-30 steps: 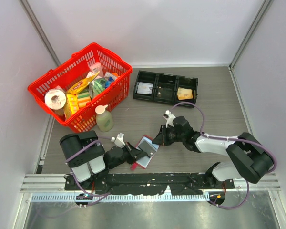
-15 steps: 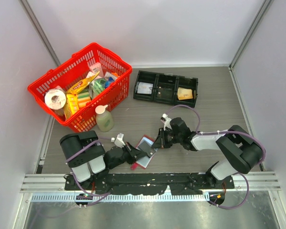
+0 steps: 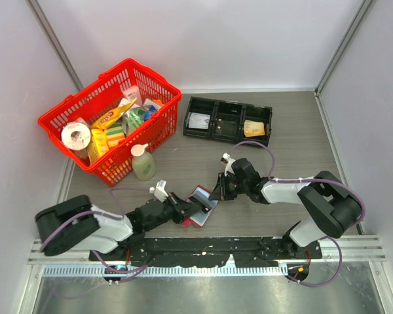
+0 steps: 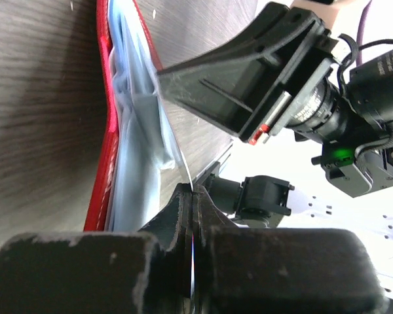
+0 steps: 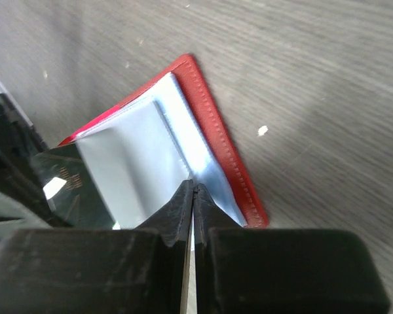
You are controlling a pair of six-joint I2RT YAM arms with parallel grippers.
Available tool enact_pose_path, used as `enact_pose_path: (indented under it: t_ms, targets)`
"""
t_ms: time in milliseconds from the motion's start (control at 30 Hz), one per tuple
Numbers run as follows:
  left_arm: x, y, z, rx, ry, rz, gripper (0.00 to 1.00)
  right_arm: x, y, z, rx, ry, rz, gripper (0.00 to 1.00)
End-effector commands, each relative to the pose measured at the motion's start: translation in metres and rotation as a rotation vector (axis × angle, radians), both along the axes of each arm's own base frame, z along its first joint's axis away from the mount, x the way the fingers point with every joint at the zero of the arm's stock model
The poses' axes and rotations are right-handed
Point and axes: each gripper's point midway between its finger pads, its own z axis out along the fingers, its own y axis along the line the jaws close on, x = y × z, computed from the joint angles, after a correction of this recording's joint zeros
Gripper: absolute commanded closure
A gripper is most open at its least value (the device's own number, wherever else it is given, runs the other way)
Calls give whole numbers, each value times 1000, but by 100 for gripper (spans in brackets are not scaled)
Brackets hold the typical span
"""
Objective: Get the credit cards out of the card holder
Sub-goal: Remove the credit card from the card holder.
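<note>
The card holder [image 3: 198,216] lies open on the table between both grippers, red with pale blue-grey sleeves [image 5: 141,167]. My left gripper [image 3: 185,210] is at its near-left side, shut on a thin glossy sheet [image 4: 185,171] seen edge-on; I cannot tell whether it is a sleeve or a card. My right gripper [image 3: 216,194] is at the far-right side, shut on the edge of a pale sleeve [image 5: 209,171]. A dark glossy credit card [image 5: 65,186] shows at the holder's left side in the right wrist view. The red cover [image 4: 103,118] rests on the table.
A red basket [image 3: 65,112] full of groceries stands at the back left, with a soap bottle [image 3: 143,163] in front of it. A black three-compartment tray [image 3: 228,111] at the back holds a tan wad [image 3: 254,128]. Grey walls close in both sides.
The right gripper has closed on the sleeve edge. The left arm's near links have swung down and to the left while its gripper stayed at the holder. The holder has shifted slightly.
</note>
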Motion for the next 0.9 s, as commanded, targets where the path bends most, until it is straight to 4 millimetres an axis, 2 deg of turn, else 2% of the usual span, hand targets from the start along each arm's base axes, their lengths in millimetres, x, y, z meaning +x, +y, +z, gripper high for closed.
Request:
enact_pose_path:
  t_ms: [0, 133, 300, 433, 533, 633, 700, 800, 867]
  targets:
    - [-13, 14, -11, 80, 72, -11, 100, -11, -35, -44, -220, 58, -36, 93]
    - [-12, 25, -5, 135, 67, 17, 100, -10, -37, -47, -235, 51, -39, 94]
    - [-13, 46, -9, 198, 74, 62, 100, -8, -35, -42, -218, 37, -43, 94]
    - [-16, 50, -9, 212, 55, 45, 100, -4, -30, -32, -181, 13, -43, 94]
    - [-18, 45, 1, 246, -28, -16, 100, 1, -24, -15, -138, -29, -35, 91]
    - [-18, 37, 16, 307, -176, -107, 100, 4, -18, 5, -99, -89, -12, 80]
    - [-18, 30, 29, 343, -273, -177, 100, 6, -15, 29, -55, -149, 11, 70]
    - [-19, 23, 40, 411, -403, -276, 100, 8, -11, 60, -16, -243, 64, 54]
    - [-20, 19, 46, 443, -480, -337, 100, 6, -10, 81, 3, -302, 111, 47]
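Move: The left hand already grips the black card; the card's middle is about 3 cm to this hand's right, 2 cm ahead and slightly lower. The opened card holder's middle lies some 4 cm to its right, about level fore and aft and 5 cm below; the soap bottle stands about 15 cm ahead and 15 cm left. From the right hand, at the holder's far right edge, the card's middle is about 5 cm left, 3 cm back and slightly above. The left hand, fingers staying shut on the black card, draws it about 5 cm to the left and a little back, away from the clear sleeves, dips slightly on the way, then lifts about 4 cm while swinging some 2 cm back to the right and tilting its left side up, some 25 degrees of wrist turn in all. The right hand first keeps its nearly shut fingers on the sleeve at the holder's far right edge, then opens them about halfway and rises some 3 cm with a slight shift to the right, leaving the holder. ##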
